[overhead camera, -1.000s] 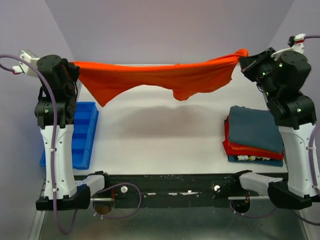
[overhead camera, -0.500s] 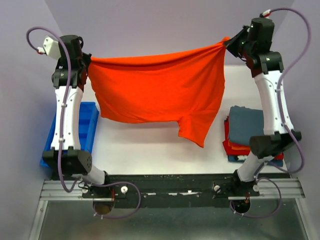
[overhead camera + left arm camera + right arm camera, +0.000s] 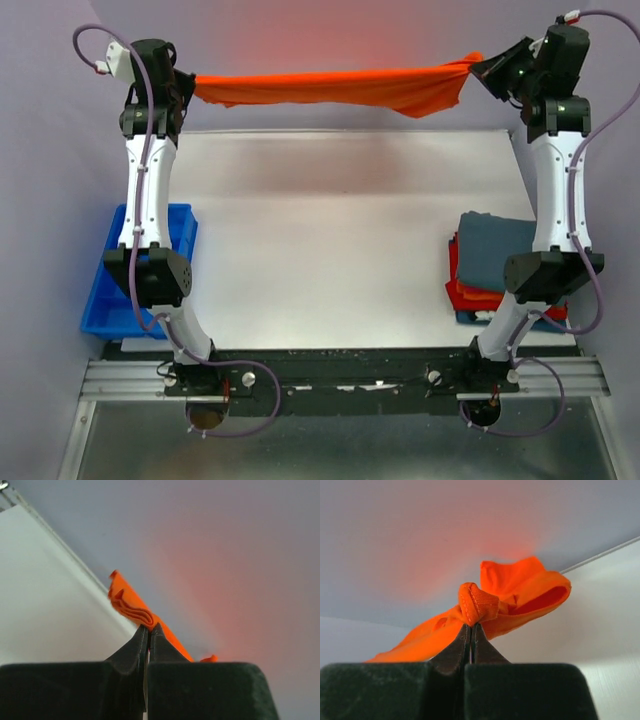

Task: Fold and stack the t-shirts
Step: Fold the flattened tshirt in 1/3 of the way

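The orange-red t-shirt [image 3: 330, 87] hangs stretched in the air as a thin band along the table's far edge, against the back wall. My left gripper [image 3: 190, 88] is shut on its left end, seen in the left wrist view [image 3: 131, 605]. My right gripper [image 3: 478, 68] is shut on its right end, a bunched hem in the right wrist view [image 3: 480, 604]. A stack of folded shirts sits at the right: dark teal [image 3: 495, 250] on top, red [image 3: 475, 295] under it, blue [image 3: 472, 317] at the bottom, partly hidden by my right arm.
A blue plastic bin [image 3: 105, 300] stands at the table's left edge, partly behind my left arm. The white table top [image 3: 320, 240] lies bare between the bin and the stack. Both arms reach far back to the purple rear wall.
Both arms have swung the orange-red shirt back. It hung open as a wide sheet half a second ago; it is now a flat, taut band at the far edge.
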Motion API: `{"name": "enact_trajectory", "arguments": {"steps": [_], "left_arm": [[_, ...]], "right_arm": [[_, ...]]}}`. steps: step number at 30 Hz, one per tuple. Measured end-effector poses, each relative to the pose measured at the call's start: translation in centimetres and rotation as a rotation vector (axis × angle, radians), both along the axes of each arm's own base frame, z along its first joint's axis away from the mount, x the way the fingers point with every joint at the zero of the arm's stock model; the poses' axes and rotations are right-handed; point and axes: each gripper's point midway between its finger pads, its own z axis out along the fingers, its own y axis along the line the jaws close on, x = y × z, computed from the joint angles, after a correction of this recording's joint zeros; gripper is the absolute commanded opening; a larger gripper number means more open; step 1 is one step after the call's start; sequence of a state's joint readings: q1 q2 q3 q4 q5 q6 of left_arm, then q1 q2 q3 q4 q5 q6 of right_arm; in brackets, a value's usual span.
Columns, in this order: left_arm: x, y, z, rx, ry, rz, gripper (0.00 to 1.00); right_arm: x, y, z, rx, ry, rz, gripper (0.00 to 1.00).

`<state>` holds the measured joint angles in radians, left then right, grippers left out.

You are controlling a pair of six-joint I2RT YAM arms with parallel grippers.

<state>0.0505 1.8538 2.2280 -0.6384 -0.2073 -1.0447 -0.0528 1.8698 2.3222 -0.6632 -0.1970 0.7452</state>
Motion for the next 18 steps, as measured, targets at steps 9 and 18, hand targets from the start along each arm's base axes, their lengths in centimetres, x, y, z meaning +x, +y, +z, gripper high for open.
{"name": "enact_trajectory", "arguments": {"steps": [9,18], "left_arm": [[-2.0,-1.7,-19.2,-0.07,0.28,-0.076,0.0],[-12.7,-2.3,-31.1,-0.088,0.493,-0.072,0.0]], "right_arm": [[-3.6,0.8,-15.1,0.073,0.28,0.031,0.01],[-12.5,1.4,-32.4,0.111,0.672,0.022,0.01]]}}
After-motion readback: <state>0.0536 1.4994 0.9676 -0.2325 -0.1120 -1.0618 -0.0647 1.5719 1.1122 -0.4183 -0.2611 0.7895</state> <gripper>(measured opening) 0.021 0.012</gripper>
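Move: Both hands already pinch corners of the outspread red t-shirt high up. The open table where it is to land is centred about 28 cm to the right of the left hand, 5 cm back and some 41 cm below; from the right hand about 28 cm to the left, 4 cm back and 43 cm below. The blue bin sits roughly 22 cm back, 14 cm left and 38 cm below the left hand; the folded stack about 20 cm back, 12 cm right and 40 cm below the right hand. Down fast and together, both hands swing the stretched t-shirt from high over the table's far side towards the open table, some 30 cm, at first almost straight down, then also drawing back about 12 cm. The fingers stay shut on the corners and tip downward as they go, the left by nearly 30 degrees, the right by nearly 40. ##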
